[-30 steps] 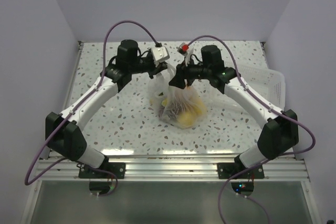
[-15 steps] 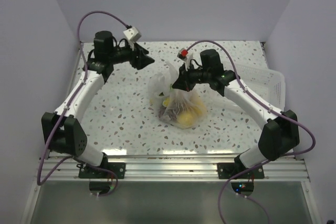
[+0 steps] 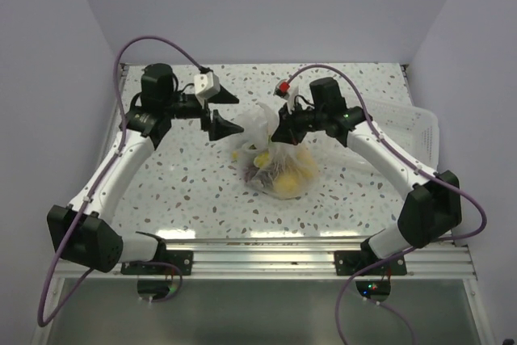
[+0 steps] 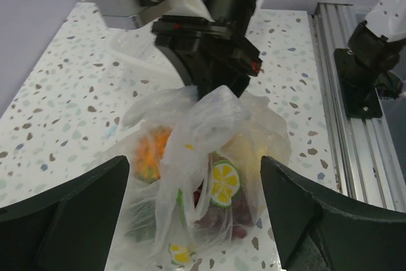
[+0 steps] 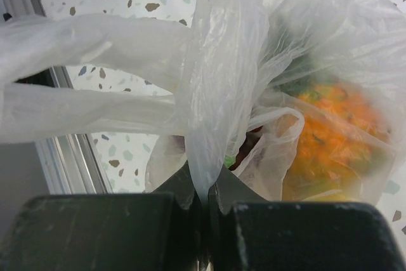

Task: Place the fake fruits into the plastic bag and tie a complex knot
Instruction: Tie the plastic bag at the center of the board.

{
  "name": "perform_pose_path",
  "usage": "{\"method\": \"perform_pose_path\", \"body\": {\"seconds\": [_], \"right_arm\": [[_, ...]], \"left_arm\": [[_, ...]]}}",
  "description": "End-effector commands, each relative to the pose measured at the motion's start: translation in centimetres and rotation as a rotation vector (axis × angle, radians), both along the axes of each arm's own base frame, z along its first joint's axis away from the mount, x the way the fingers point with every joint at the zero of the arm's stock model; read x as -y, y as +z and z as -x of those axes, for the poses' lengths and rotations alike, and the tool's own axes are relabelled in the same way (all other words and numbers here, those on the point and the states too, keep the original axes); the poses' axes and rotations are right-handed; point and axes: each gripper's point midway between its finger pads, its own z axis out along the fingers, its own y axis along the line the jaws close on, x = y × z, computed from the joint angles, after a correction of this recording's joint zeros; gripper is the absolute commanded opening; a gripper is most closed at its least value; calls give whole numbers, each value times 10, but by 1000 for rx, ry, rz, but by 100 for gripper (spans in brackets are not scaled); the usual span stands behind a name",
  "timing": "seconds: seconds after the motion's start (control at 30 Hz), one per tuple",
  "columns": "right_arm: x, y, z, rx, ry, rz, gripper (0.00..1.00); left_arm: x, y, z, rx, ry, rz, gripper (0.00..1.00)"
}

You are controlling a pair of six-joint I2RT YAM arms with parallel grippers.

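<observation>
The plastic bag [image 3: 275, 163] lies mid-table with the fake fruits inside: a yellow one [image 3: 287, 184], an orange one [image 4: 152, 150] and a lemon slice [image 4: 223, 182]. My right gripper [image 3: 279, 132] is shut on a strip of the bag's neck [image 5: 216, 93], pinched between its fingertips [image 5: 190, 191]. Handle strips cross at the bunched neck [image 4: 216, 103]; I cannot tell whether a knot is tied there. My left gripper [image 3: 229, 112] stands open just left of the bag, touching nothing. In the left wrist view its fingers [image 4: 70, 214] flank the bag from a distance.
A white slotted tray [image 3: 414, 125] sits at the right edge of the table behind the right arm. The aluminium rail [image 3: 258, 254] runs along the near edge. Purple cables loop above both arms.
My left gripper opened, let go of the bag's neck and drew back to the left. My right gripper shut on the bag's neck and holds it up.
</observation>
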Motion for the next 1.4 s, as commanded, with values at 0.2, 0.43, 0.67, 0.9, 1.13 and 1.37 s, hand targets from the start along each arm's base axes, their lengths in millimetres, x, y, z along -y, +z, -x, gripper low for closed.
{"method": "perform_pose_path", "body": {"seconds": [0.2, 0.43, 0.67, 0.9, 1.13, 1.37], "right_arm": [[12, 24, 4, 57, 35, 7, 0], [10, 27, 5, 58, 40, -4, 0], [10, 34, 6, 59, 21, -23, 0], [10, 32, 8, 57, 19, -27, 0], [22, 30, 3, 68, -5, 2, 0], [41, 35, -25, 114, -14, 32, 0]], "left_arm": [[51, -14, 25, 125, -145, 20, 88], [73, -6, 17, 177, -88, 69, 81], [78, -29, 0, 23, 125, 88, 72], [73, -41, 2, 11, 333, 155, 72], [57, -9, -18, 57, 409, 234, 6], [7, 39, -13, 97, 460, 292, 0]]}}
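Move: From the left gripper, open and empty, the bag's loose end lies about 8 cm to the right, roughly level fore and aft, and some 7 cm lower. The right gripper's pinch on the bag neck is some 13 cm to the right, about 1 cm nearer the base and 11 cm below; the bagged fruit is 12 cm right, 3 cm back and 26 cm down. From the right gripper, that loose end lies 5 cm left, 1 cm ahead and 4 cm up. Bring the left gripper about 8 cm right and as far down, easing a little back, onto the bag's loose end beside the right gripper, and pinch it shut there. Then draw it up, left and forward, some 5 cm each way at most, the wrist turning counter-clockwise. Keep the right fingers closed on the bag neck, nearly still, then pull right over the last couple of centimetres. ##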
